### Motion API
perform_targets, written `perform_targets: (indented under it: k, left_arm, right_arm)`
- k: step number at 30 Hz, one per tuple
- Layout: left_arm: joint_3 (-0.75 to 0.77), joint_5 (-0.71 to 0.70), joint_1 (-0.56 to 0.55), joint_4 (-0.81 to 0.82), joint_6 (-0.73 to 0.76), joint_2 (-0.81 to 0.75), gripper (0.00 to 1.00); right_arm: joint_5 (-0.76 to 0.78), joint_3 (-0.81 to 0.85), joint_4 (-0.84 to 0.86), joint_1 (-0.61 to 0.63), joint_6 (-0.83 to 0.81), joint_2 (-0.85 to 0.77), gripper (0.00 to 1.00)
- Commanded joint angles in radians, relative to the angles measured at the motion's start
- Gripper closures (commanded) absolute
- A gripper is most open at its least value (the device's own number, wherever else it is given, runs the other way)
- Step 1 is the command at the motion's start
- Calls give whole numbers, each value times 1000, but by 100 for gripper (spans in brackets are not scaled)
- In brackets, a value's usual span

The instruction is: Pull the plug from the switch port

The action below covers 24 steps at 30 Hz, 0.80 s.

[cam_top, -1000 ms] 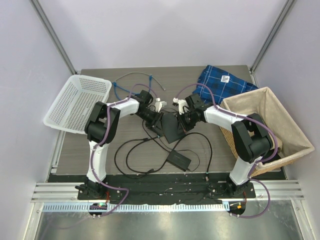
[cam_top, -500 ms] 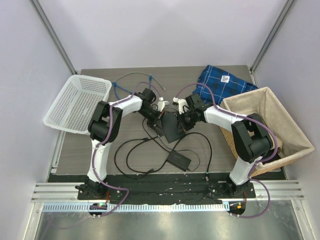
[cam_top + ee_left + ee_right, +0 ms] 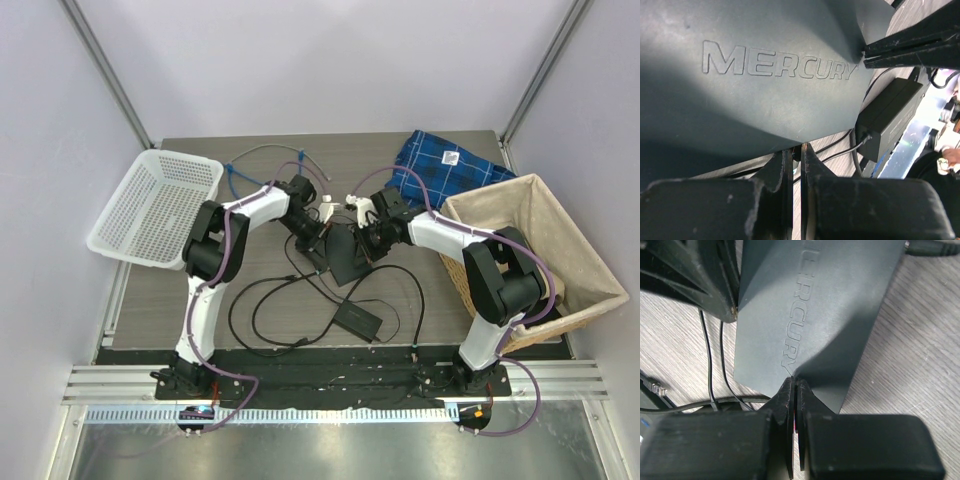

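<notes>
The switch [image 3: 348,262], a flat dark grey box marked MERCURY [image 3: 765,100], lies at mid-table between both arms. My left gripper [image 3: 320,243] sits at its left edge. In the left wrist view that gripper [image 3: 796,149] is shut right at the box's edge on a small dark piece that looks like the plug [image 3: 797,153]. The port itself is hidden under the edge. My right gripper [image 3: 362,243] is shut with nothing in it, its tips [image 3: 796,382] resting on the switch's top [image 3: 830,315].
A black power brick [image 3: 358,319] with looping black cords [image 3: 262,310] lies near the front. A white mesh basket [image 3: 155,205] stands at the left, a lined wicker basket [image 3: 530,250] at the right. Behind are a blue checked cloth [image 3: 445,165] and a grey cable [image 3: 270,152].
My left gripper has slid a little right, up to the switch's edge, and closed. The right arm has stayed put.
</notes>
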Motion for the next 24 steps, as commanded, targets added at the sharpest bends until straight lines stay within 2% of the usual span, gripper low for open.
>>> perform_targets:
  k: [1, 6, 9, 12, 13, 15, 16, 18, 19, 21, 24]
  left_arm:
    - [98, -113, 37, -85, 99, 51, 100]
    - [-5, -61, 22, -166, 185, 15, 100]
    - [32, -81, 39, -261, 273, -4, 100]
    - [187, -96, 91, -359, 319, 5, 100]
    - [315, -80, 108, -384, 317, 12, 100]
    - [473, -72, 150, -443, 296, 49, 100]
    - [644, -86, 161, -456, 290, 66, 100]
    - [812, -125, 184, -467, 271, 94, 100]
    - [937, -153, 190, -459, 273, 110, 100]
    - [974, -297, 198, -357, 296, 91, 100]
    - [815, -573, 200, -87, 331, -18, 100]
  right_arm:
    - [68, -26, -18, 2, -24, 19, 99]
    - [72, -34, -18, 3, -33, 12, 99]
    - [78, -37, -17, 3, -40, 7, 99]
    - [80, -28, -23, 2, -44, 4, 99]
    - [78, -11, -24, 3, -46, 1, 99]
    - [75, 20, -35, 2, -61, -1, 99]
    - [78, 62, -40, 2, -69, -2, 99]
    - [95, 113, -53, -3, -90, -5, 99]
    - [100, 166, -58, -9, -93, -5, 99]
    - [105, 225, -64, -31, -93, -5, 99]
    - [137, 332, -60, -60, -86, -7, 98]
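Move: The left gripper is already shut on the plug, seated in the switch port about 1 cm to its right; the middle of the switch is some 5 cm right and 2 cm ahead. A loose black plug lies 6 cm left and 3 cm back, the power brick 8 cm right and 12 cm back, the blue cable loop 17 cm ahead and 12 cm left. From the right hand the plug is about 10 cm left, level fore and aft; the switch's middle is 5 cm left and 2 cm ahead. Keep the left fingers shut on the plug and draw it left, out of the port, easing back a little over the first 4 cm; then whip it forward and up, away from the switch, nearly 20 cm each way, swinging the fingertips forward some 40 degrees. Rest the closed right fingertips on the switch meanwhile, and lift them off forward and up only at the end. ##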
